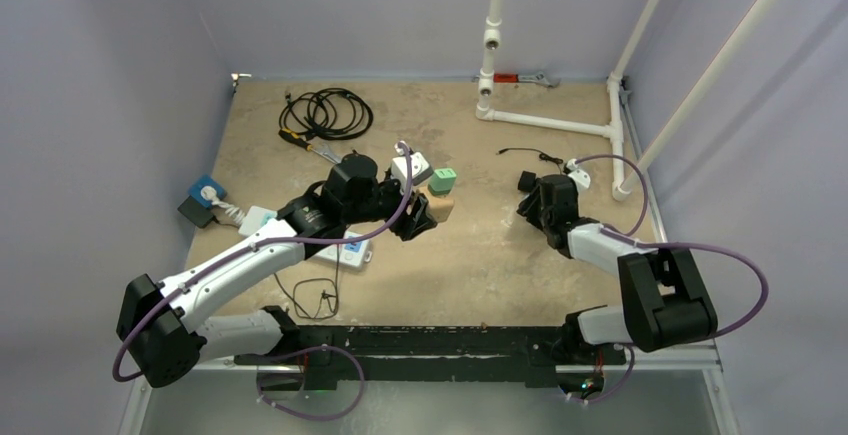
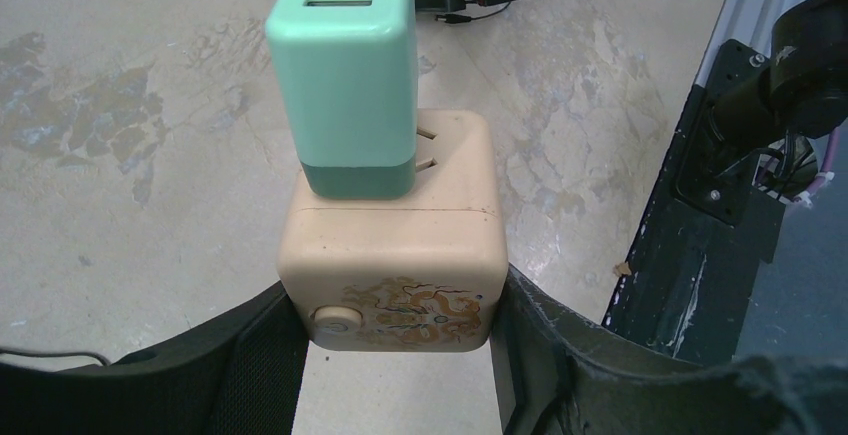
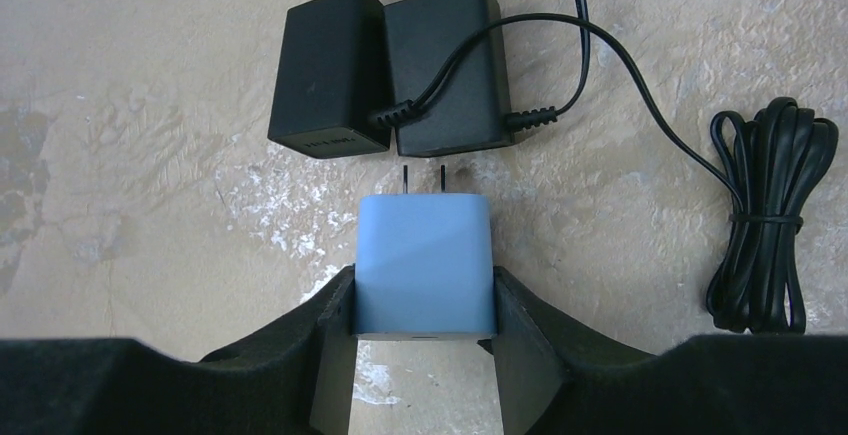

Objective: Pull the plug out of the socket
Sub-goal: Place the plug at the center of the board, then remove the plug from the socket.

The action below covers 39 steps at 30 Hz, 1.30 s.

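A beige cube socket [image 2: 390, 275] with a gold dragon print sits between the fingers [image 2: 270, 355] of my left gripper [image 2: 398, 333], which is shut on its sides. A mint-green plug [image 2: 345, 75] is plugged into the socket's top face. In the top view the socket [image 1: 441, 206] and green plug [image 1: 444, 178] are mid-table at my left gripper [image 1: 425, 215]. My right gripper [image 3: 424, 317] is shut on a light-blue plug [image 3: 424, 255] whose two prongs point at the black adapters; in the top view this gripper [image 1: 535, 198] is to the right.
Two black adapters [image 3: 385, 70] and a coiled black cable [image 3: 765, 215] lie just ahead of the right gripper. A white power strip [image 1: 345, 248], a white adapter [image 1: 410, 167], a cable coil [image 1: 325, 112], a screwdriver [image 1: 305, 143] and a white pipe frame [image 1: 555, 120] are on the table.
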Tool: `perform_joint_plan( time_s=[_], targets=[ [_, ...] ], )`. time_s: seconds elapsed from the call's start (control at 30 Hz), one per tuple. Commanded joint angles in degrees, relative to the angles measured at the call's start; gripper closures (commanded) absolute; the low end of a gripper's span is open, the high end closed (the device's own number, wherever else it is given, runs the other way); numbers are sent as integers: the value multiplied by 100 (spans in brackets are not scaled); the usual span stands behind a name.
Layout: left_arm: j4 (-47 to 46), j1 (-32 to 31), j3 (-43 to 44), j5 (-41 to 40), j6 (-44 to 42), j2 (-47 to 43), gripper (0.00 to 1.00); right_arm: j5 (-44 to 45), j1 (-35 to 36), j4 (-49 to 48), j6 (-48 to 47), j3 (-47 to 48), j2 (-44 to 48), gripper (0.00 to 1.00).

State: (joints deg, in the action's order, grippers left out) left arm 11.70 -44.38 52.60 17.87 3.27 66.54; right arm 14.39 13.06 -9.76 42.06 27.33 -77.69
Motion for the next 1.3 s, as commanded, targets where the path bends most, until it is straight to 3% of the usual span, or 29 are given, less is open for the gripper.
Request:
perform_joint_plan(
  time_s=[0.0, 0.2, 0.47, 0.63, 0.77, 0.9, 1.07, 1.27],
  targets=[
    [-349, -27, 58, 295, -145, -12, 100, 135, -28, -122, 102, 251, -71, 57],
    [-353, -27, 62, 371, -137, 42, 100, 159, -47, -115, 127, 211, -2, 36],
    [-384, -27, 25, 412, -167, -8, 100, 116, -54, 86, 11, 218, 414, 28],
    [-450, -27, 14, 801, -164, 27, 100, -602, -54, 668, -563, 629, 1094, 15],
    [-481, -28, 19, 1173, -164, 45, 100, -1741, -55, 369, -942, 658, 1888, 11],
    [-372, -27, 50, 1403, -260, 107, 100, -3770, -55, -595, -1177, 492, 2515, 8],
    [-279, -27, 162, 1984, -246, 325, 100, -6260, -50, -1643, -994, 563, 2612, 7],
    [-248, -27, 208, 2115, -229, 475, 100, -6954, -19, -1396, -1067, 735, 2469, 7]
  ],
)
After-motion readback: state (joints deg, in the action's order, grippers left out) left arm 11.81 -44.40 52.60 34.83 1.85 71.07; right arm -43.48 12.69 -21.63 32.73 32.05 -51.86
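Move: The blue plug sits right between the right fingers, down at board level. Two black adapters lie some 5 cm ahead and 1 cm left of it, a tied cable bundle about 9 cm to its right and 2 cm ahead. From the right hand, the green plug is about 20 cm left, 8 cm back and 20 cm higher; from the left hand, which holds the beige plug beneath it, it is 2 cm ahead, 3 cm right and 4 cm above. The blue plug is let go first: the right fingers open wide with the hand almost still. Then the right hand lifts some 23 cm, swinging about 14 cm left and 7 cm back towards the green plug, turning counter-clockwise some 60 degrees while its fingertips tip up from their downward slant. The left hand keeps its grip on the beige plug, drawing back and slightly right while turning a little clockwise. ##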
